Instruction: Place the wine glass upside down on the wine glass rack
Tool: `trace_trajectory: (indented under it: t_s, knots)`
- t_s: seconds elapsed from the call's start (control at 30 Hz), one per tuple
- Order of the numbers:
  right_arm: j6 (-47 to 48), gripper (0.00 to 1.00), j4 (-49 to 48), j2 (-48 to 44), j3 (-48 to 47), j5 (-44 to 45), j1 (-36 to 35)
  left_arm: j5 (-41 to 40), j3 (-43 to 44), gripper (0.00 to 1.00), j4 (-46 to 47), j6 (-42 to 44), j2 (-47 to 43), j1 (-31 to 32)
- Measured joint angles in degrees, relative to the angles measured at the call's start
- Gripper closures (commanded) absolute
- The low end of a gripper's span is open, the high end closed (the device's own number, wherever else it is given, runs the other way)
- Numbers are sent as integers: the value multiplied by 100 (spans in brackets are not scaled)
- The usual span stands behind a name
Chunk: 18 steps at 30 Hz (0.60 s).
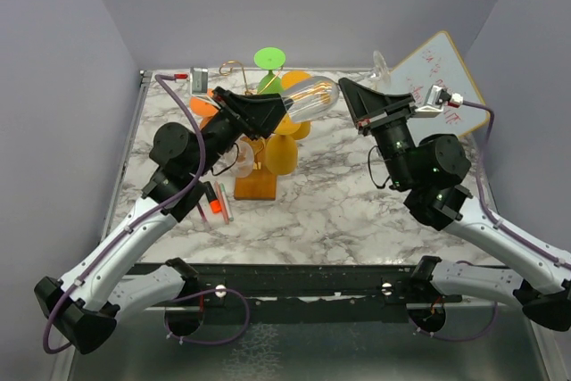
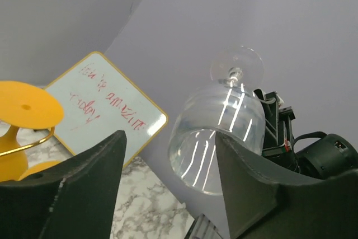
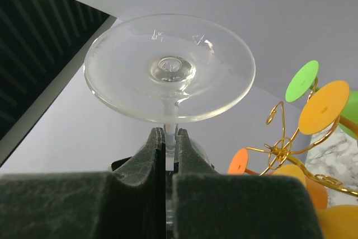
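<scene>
The clear wine glass (image 1: 310,98) hangs on its side in mid-air between my two grippers, above the table's back half. My right gripper (image 3: 170,134) is shut on its stem just under the round foot (image 3: 169,68). My left gripper (image 2: 169,138) is open, and the bowl (image 2: 218,132) lies by its right finger (image 2: 246,172), mouth toward that camera. The wine glass rack (image 1: 256,186), gold wire on an orange-brown wooden base, stands just left of the glass, its curled arms (image 3: 279,149) visible in the right wrist view.
Yellow, orange and green plastic glasses (image 1: 281,153) hang upside down on the rack. A whiteboard with red writing (image 1: 437,73) leans at the back right. Markers (image 1: 217,202) lie left of the rack's base. Grey walls close in the table.
</scene>
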State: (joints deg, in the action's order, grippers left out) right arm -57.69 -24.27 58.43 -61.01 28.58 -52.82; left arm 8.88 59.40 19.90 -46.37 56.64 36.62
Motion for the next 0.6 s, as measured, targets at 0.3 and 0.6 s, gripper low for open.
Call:
trace_trajectory:
  t_s: [0.3, 0.6]
  knots:
    - [715, 99, 564, -848, 114, -516, 0, 605, -70, 10, -883, 758, -752, 0]
    - [1823, 99, 1360, -1244, 114, -2022, 0, 1493, 68, 5, -1241, 1067, -1259, 0]
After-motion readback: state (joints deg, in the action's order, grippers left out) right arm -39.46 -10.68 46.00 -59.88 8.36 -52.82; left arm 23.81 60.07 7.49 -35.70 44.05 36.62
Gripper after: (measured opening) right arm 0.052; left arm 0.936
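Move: The right hand already holds the clear wine glass by its stem. The wine glass rack's hub lies about 8 cm ahead of this hand, 19 to the left and 19 below; its free hook is roughly 15 ahead, 23 left and 18 below. The near orange glass hangs some 2 cm ahead, 11 left and 26 below. From the left hand, already half open at the rim, the clear glass's middle is about 9 cm right, 2 ahead and 2 higher. Keeping its pinch on the stem, the right hand draws the glass back about 7 cm, swinging a little right and then left again, while it rolls its left side down and tips its fingers up, some 30 degrees in all, to swing the bowl downward. The left hand spreads its fingers nearly fully and backs off the rim about 9 cm, drifting slightly left as its fingers tilt up. ##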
